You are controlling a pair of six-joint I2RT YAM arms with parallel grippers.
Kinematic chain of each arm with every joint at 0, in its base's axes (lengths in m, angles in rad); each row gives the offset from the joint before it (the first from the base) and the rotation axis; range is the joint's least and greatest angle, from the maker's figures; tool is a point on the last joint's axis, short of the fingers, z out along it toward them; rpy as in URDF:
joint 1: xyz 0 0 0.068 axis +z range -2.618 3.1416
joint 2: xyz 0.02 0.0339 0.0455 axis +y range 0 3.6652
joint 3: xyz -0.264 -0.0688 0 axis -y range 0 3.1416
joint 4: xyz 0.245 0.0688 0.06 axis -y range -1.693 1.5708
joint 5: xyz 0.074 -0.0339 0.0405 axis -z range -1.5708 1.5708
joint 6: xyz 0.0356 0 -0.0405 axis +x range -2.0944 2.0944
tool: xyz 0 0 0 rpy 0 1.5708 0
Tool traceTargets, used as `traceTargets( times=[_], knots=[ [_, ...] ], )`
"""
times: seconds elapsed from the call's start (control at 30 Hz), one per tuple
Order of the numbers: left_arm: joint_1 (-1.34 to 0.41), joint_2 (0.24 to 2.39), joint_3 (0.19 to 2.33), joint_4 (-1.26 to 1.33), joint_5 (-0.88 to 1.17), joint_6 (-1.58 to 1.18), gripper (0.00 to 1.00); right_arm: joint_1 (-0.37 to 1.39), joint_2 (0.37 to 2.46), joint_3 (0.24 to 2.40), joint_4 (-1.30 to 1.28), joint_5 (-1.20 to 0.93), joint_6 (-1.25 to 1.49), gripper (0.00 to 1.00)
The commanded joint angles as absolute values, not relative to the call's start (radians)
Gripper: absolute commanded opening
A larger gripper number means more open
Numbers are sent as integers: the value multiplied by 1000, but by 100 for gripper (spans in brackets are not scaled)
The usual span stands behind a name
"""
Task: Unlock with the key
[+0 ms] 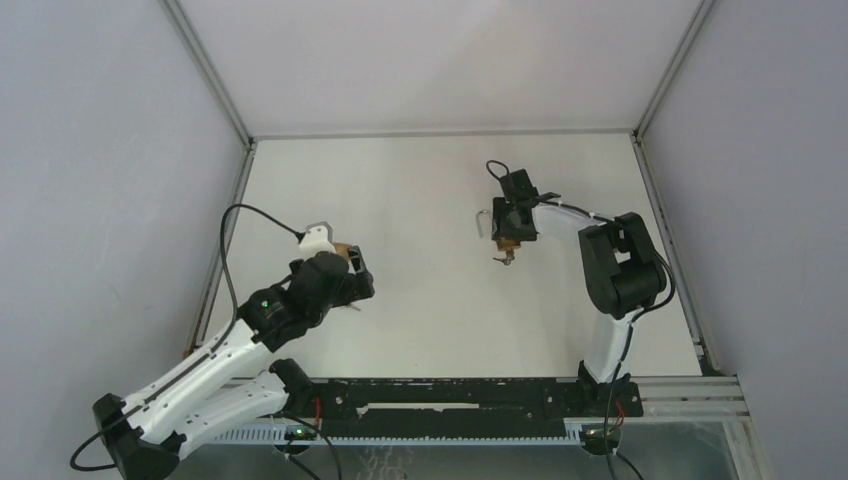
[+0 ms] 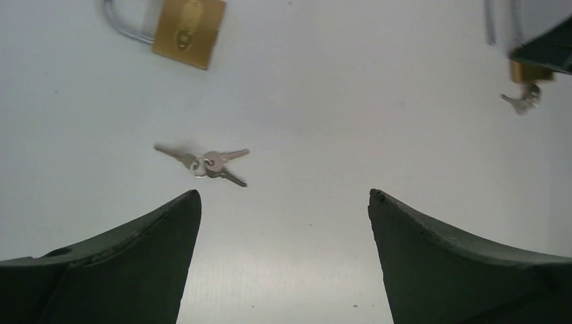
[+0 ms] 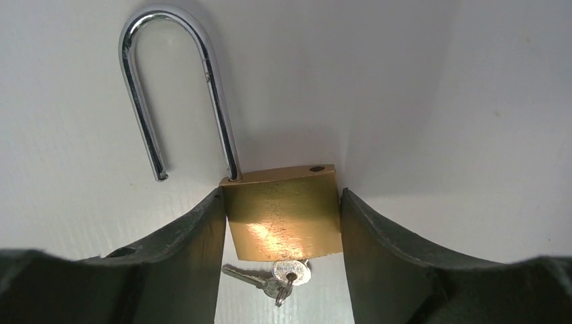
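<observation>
My right gripper (image 3: 282,196) is opening at the sides of a brass padlock (image 3: 283,216), which rests on the white table. Its steel shackle (image 3: 177,88) is sprung open, one leg free of the body. A key (image 3: 291,271) sits in the bottom keyhole with a second key hanging on its ring. In the top view this padlock (image 1: 508,240) is at the right middle, under the right gripper (image 1: 512,222). My left gripper (image 2: 283,196) is open and empty above the table, and in the top view it (image 1: 352,282) is at the left.
A second brass padlock (image 2: 189,32) lies beyond the left gripper, its shackle partly cut off by the frame edge. A loose bunch of keys (image 2: 202,163) lies between it and the left fingers. Grey walls enclose the table (image 1: 420,330).
</observation>
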State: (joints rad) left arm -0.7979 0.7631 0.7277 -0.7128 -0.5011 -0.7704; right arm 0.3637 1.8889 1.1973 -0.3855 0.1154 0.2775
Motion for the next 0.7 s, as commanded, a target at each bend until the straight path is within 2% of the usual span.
traceTargets(
  times=[0.0, 0.1, 0.2, 0.47, 0.67],
  knots=[
    [-695, 798, 761, -728, -473, -782, 97, 351, 1832, 1154, -416, 144, 352, 68],
    [-641, 816, 753, -695, -439, -756, 97, 342, 1790, 1148, -418, 129, 347, 83],
    [-583, 858, 749, -638, -396, -696, 98, 341, 1728, 1148, -430, 120, 343, 93],
    [-450, 1072, 802, -545, -351, -567, 100, 411, 1572, 1137, -494, 75, 351, 97],
    [-370, 1296, 936, -513, -360, -423, 100, 495, 1458, 1074, -503, -3, 383, 98]
  ],
)
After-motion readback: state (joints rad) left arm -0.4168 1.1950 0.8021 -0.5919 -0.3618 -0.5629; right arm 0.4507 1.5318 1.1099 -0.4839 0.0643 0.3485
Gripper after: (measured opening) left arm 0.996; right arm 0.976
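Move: The closed padlock lies about 14 cm ahead of the left gripper, 9 cm to its left and 15 cm below. The loose keys are on the near side of that padlock, some 3 cm ahead of the left hand, 6 cm to its left and 15 cm down. The right fingers still hold the opened padlock's body right at their tips; its keys stick out about 4 cm back, and its shackle reaches some 4 cm ahead and 5 cm left. Open the right fingers wide to let go of the opened padlock, easing back a little, then lift the hand clear by about 9 cm while drawing back and, late on, drifting left. Meanwhile bring the wide-open left gripper forward, down and left, some 6 cm each way, over towards the closed padlock, tipping its fingers more steeply down by about 15 degrees. ##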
